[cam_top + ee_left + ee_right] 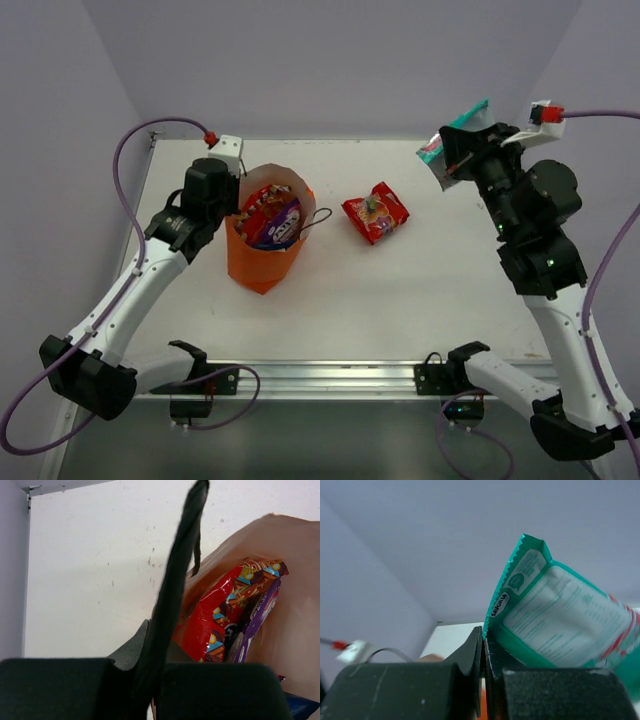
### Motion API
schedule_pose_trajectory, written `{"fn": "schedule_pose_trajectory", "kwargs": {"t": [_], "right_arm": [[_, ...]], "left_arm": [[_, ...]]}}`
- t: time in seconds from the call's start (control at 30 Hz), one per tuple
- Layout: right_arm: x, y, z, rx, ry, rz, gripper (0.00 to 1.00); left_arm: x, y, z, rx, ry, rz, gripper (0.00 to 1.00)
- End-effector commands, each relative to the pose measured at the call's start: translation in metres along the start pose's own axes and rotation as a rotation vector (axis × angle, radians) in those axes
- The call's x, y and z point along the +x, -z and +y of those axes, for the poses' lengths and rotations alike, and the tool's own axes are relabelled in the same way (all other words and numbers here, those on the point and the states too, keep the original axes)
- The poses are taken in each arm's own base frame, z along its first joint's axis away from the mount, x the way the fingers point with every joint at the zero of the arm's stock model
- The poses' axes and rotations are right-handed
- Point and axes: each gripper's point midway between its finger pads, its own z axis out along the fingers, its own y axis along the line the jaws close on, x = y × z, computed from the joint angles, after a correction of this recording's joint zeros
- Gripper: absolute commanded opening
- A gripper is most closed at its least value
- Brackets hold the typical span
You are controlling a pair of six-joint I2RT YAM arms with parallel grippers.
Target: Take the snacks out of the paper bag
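Observation:
The orange paper bag stands upright left of the table's middle, its mouth open. Snacks fill it: a red packet, a purple packet and a dark blue corner. My left gripper is shut on the bag's left cord handle, seen as a dark strip between the fingers. Another red packet lies flat on the table to the right of the bag. My right gripper is raised at the far right, shut on the edge of a teal packet, also seen from above.
The bag's other dark cord handle hangs over its right side toward the red packet. The white table is bounded by purple-grey walls on three sides and by a metal rail at the near edge.

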Motion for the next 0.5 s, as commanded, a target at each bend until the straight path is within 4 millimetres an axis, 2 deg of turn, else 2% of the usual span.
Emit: {"fn": "schedule_pose_trajectory", "kwargs": {"t": [0.0, 0.03, 0.07, 0.1, 0.17, 0.2, 0.23, 0.33, 0.37, 0.4, 0.43, 0.47], "right_arm": [[0.059, -0.020, -0.100, 0.299, 0.026, 0.085, 0.00], [0.058, -0.019, -0.130, 0.392, 0.020, 0.068, 0.00], [0.065, -0.019, -0.148, 0.441, 0.007, 0.076, 0.00], [0.088, -0.021, -0.174, 0.500, -0.015, 0.121, 0.00], [0.102, -0.022, -0.214, 0.586, -0.045, 0.139, 0.00], [0.127, -0.025, -0.237, 0.641, -0.071, 0.196, 0.00], [0.134, -0.024, -0.256, 0.676, -0.086, 0.210, 0.00], [0.168, -0.036, -0.286, 0.727, -0.108, 0.276, 0.00], [0.174, -0.040, -0.289, 0.726, -0.109, 0.292, 0.05], [0.172, -0.048, -0.286, 0.702, -0.114, 0.297, 0.24], [0.180, -0.051, -0.286, 0.696, -0.122, 0.334, 0.37], [0.180, -0.055, -0.279, 0.670, -0.129, 0.350, 0.53]], "left_arm": [[-0.075, 0.021, 0.028, -0.097, 0.025, -0.216, 0.00], [-0.080, 0.024, 0.030, -0.100, 0.009, -0.227, 0.00], [-0.081, 0.026, 0.032, -0.105, 0.005, -0.234, 0.00], [-0.083, 0.028, 0.033, -0.106, 0.007, -0.242, 0.00], [-0.085, 0.033, 0.036, -0.112, -0.037, -0.255, 0.00], [-0.084, 0.034, 0.037, -0.110, -0.046, -0.256, 0.00], [-0.085, 0.035, 0.036, -0.103, -0.058, -0.266, 0.00], [-0.077, 0.038, 0.029, -0.051, -0.082, -0.273, 0.00], [-0.075, 0.040, 0.024, -0.018, -0.087, -0.279, 0.00], [-0.069, 0.039, 0.022, -0.005, -0.094, -0.269, 0.00], [-0.066, 0.039, 0.020, 0.005, -0.104, -0.263, 0.00], [-0.064, 0.041, 0.017, 0.026, -0.109, -0.263, 0.00]]}}
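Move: The green snack pouch is already pinched in the right hand, held high; the open table it goes to lies about 16 cm ahead of that hand, 14 cm to its right and nearly 50 cm below. The red snack bag is some 13 cm ahead, 3 cm left, at table height; the paper bag's middle is about 3 cm ahead, 31 cm left, 37 cm lower. From the left hand, gripping the paper bag's rim, the pouch's spot is roughly 10 cm ahead, 51 cm right, 24 cm down. The right hand swoops down some 35 cm to the clear table on the right of the red snack bag, going about 12 cm forward and 14 cm right as it drops, while the wrist tips nearly 50 degrees nose-down and swings clockwise; slowing near the bottom, its fingers open about halfway and let go of the green pouch. Meanwhile the left hand keeps its shut grip on the paper bag's rim, lifting it about 2 cm and shifting a little left with a slight roll. ##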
